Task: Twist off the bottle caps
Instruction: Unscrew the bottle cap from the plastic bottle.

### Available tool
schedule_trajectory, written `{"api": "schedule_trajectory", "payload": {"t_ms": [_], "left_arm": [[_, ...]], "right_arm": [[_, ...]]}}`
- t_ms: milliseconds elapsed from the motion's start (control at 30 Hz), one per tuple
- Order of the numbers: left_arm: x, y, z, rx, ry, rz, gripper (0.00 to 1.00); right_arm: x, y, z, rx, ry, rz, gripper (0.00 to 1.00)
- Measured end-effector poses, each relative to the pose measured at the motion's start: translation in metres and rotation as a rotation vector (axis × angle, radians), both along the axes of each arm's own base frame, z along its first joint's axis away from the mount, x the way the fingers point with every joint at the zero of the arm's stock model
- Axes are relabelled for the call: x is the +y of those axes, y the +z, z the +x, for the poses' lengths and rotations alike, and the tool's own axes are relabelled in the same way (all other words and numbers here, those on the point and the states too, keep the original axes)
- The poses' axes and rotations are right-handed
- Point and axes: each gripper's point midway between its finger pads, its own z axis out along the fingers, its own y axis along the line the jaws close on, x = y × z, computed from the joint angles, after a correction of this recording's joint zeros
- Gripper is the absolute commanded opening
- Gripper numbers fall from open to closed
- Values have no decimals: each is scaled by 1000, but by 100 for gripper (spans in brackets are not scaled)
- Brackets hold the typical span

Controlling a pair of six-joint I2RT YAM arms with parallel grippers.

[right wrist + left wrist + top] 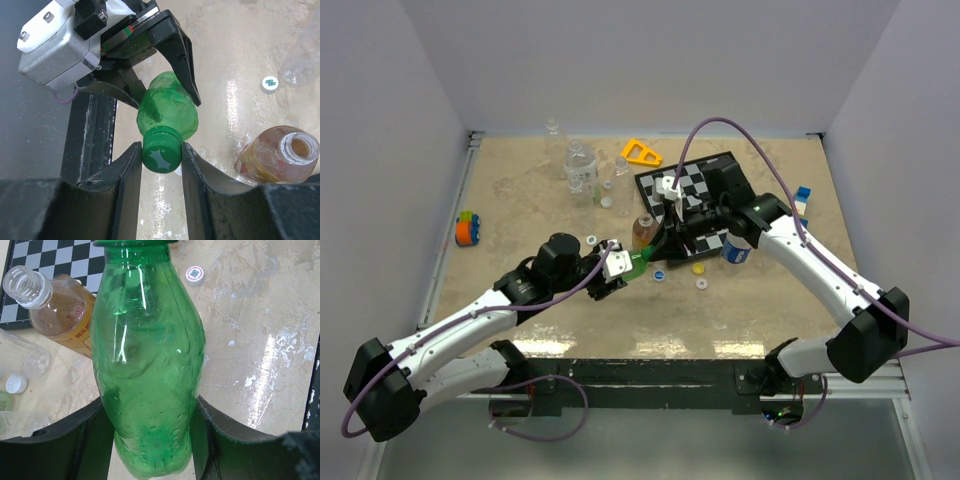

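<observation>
A green bottle (636,262) is tilted cap end up well above the table, held between both arms. My left gripper (150,415) is shut on its lower body (147,355). My right gripper (161,155) is part open around the bottle's green cap (161,149), with one finger at each side. The cap sits on the bottle's neck. An amber bottle (643,230) stands just behind with its neck bare (295,145). On the table in front lie loose blue (660,275), yellow (698,267) and white (702,284) caps.
A chessboard (695,185) lies behind the right gripper, with a blue-labelled bottle (736,250) by the right arm. Clear bottles (580,165) and a yellow triangle (642,153) stand at the back. A coloured toy (468,229) is far left and blue blocks (802,198) far right.
</observation>
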Motion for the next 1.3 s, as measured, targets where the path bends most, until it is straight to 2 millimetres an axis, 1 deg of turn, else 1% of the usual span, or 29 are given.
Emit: {"api": "schedule_trajectory", "payload": {"t_ms": [67, 167, 200, 233, 300, 400, 467, 567, 700, 767, 867, 1000, 1033, 1100, 1133, 1167, 1200, 1233, 1300], "left_arm": [[0, 0, 0, 0, 0, 0, 0], [0, 0, 0, 1, 0, 1, 0], [0, 0, 0, 1, 0, 1, 0], [0, 0, 0, 1, 0, 2, 0], [0, -1, 0, 3, 0, 2, 0], [0, -1, -1, 5, -5, 1, 0], [-1, 0, -2, 5, -8, -2, 0], [-2, 0, -5, 11, -24, -7, 0], [-2, 1, -13, 22, -58, -9, 0], [-4, 1, -18, 27, -85, -14, 0], [-8, 6, -21, 19, -120, -32, 0], [-14, 17, -21, 2, -148, -57, 0], [-16, 20, -21, -3, -153, -63, 0], [-17, 24, -20, -10, -154, -70, 0], [-17, 24, -20, -11, -154, -70, 0], [-17, 24, -20, -10, -153, -70, 0], [-17, 23, -20, -9, -153, -69, 0], [-17, 23, -21, -7, -154, -69, 0], [-14, 19, -21, 6, -144, -54, 0]], "right_arm": [[0, 0, 0, -3, 0, -2, 38], [0, -1, 0, -6, 2, -4, 37], [0, -1, 0, -8, 3, -4, 35], [0, -1, 0, -9, 4, -4, 31], [0, -1, -1, -12, 6, -8, 17], [-1, -1, -1, -23, 12, -14, 4], [-1, -1, -2, -39, 22, -20, 0], [-2, 0, -7, -97, 70, -35, 0], [-3, 0, -16, -269, 198, -58, 0], [-7, 1, -21, -407, 287, -60, 0], [-13, 8, -24, -631, 385, -60, 0], [-20, 19, -27, -824, 426, -49, 1], [-21, 23, -27, -848, 427, -45, 4], [-22, 27, -28, -873, 426, -36, 17], [-22, 28, -28, -871, 420, -32, 27], [-22, 28, -28, -862, 407, -27, 41], [-22, 28, -29, -842, 388, -22, 53], [-22, 28, -30, -824, 371, -17, 62], [-24, 34, -34, -763, 310, 5, 73]]}}
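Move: The green bottle cap is already between the right fingertips, practically at the hand point. From the left hand, which holds the bottle low on its body, the cap lies roughly 7 cm right, 2 cm ahead and 9 cm up. From the right hand the open tea bottle stands some 10 cm ahead, 2 cm left and 13 cm down; a loose blue cap lies 3 cm ahead, 2 cm right and about 23 cm down. Still pinching the green cap, the right hand pauses, then twists it counter-clockwise as seen facing the cap, about 55 degrees, while easing back and up some 3 cm and a little right. Next the wrist starts to turn back and the fingers open off the cap. The left hand keeps its grip, shifting with it back, up and slightly right. ##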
